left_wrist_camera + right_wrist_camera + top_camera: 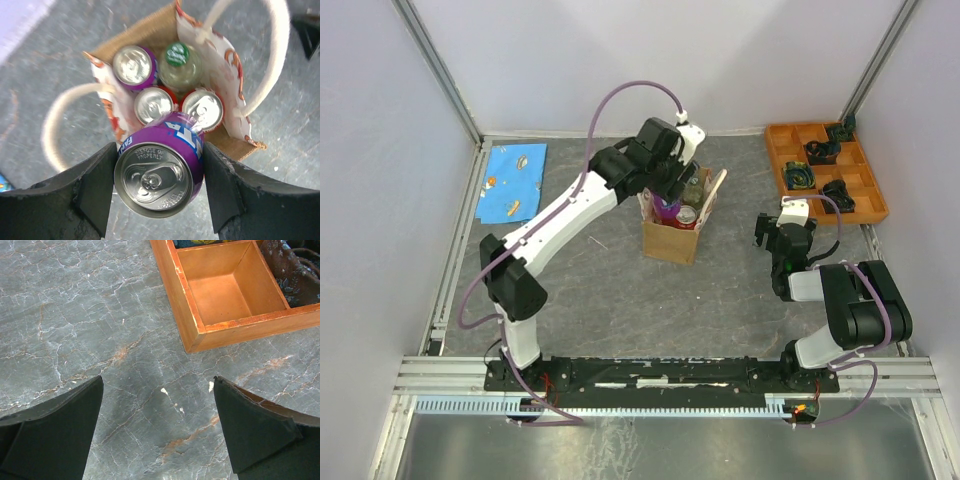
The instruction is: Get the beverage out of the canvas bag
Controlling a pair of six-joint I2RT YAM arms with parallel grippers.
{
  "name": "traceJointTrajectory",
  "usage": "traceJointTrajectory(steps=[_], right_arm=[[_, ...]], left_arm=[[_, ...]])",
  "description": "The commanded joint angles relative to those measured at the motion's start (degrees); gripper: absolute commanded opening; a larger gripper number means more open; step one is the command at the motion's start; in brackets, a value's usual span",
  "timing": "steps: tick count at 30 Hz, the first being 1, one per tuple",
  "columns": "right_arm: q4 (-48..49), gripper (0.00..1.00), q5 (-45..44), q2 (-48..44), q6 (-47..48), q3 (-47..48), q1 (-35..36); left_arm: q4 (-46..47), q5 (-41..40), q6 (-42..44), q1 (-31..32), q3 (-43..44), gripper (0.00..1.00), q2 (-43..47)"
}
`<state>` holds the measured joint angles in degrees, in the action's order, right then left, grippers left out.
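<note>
My left gripper (159, 167) is shut on a purple beverage can (152, 182), one finger pressing each side, top end facing the camera. The can hangs over the open canvas bag (145, 35), which stands upright on the table with cream loop handles (270, 50). Inside the bag I see another purple can (132, 65), a green-capped bottle (177, 55) and two red cans (202, 107). From above, the left gripper (670, 178) is over the bag (670, 240), the held can (665, 208) at its mouth. My right gripper (157, 385) is open over bare table, empty.
An orange compartment tray (775, 160) with dark items sits at the back right; its corner (180, 295) lies just ahead of the right gripper (775, 235). A blue patterned cloth (515, 180) lies at the back left. Walls enclose the table on three sides.
</note>
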<state>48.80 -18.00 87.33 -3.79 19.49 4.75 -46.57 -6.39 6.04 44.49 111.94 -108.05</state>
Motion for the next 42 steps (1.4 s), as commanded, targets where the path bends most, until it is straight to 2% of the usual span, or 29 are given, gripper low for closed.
traceJointTrajectory(steps=[1,12,23,34,42], right_arm=[[1.87,0.99,-0.28,-0.67,-0.41,0.99,-0.23],[1.83,0.99,-0.28,-0.74,-0.35,0.99,-0.24],[1.83,0.99,-0.24,-0.74,-0.39,0.94,-0.19],[1.83,0.99,-0.28,-0.69,-0.40,0.99,-0.19],[1.83,0.99,-0.28,-0.68,-0.39,0.99,-0.18]], left_arm=[[8.85,-5.12,4.44,0.14,6.58,0.03,7.80],[6.37,-10.19,7.59,-0.57,12.35,0.03,6.64],[11.52,-14.00,7.16,-12.30,9.14,0.03,12.09],[17.32,-12.10,3.34,-20.22,-1.00,0.03,15.86],[24.71,-6.37,-3.53,-24.71,-17.04,0.03,14.86]])
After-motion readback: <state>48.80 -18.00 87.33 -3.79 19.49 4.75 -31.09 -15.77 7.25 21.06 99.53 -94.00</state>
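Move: The purple can already in the left fingers is on its way to open table, about 21 cm to the left, 11 ahead and 24 below. The canvas bag stands almost under this hand, some 4 cm to its right, 2 ahead and 17 below; the blue mat lies about 35 cm to its left, 13 ahead and 24 below. From the idle right hand that spot is roughly 56 cm to the left and 11 ahead, 5 lower. The purple can, still pinched at its top end, is raised by the left hand some 11 cm almost straight up, away from the canvas bag, then swung about 20 cm left and a little forward, towards the open table beside the blue mat. The wrist turns about 30 degrees counter-clockwise and tips the fingers up somewhat; at the end the hand starts lowering, the grip unchanged. ##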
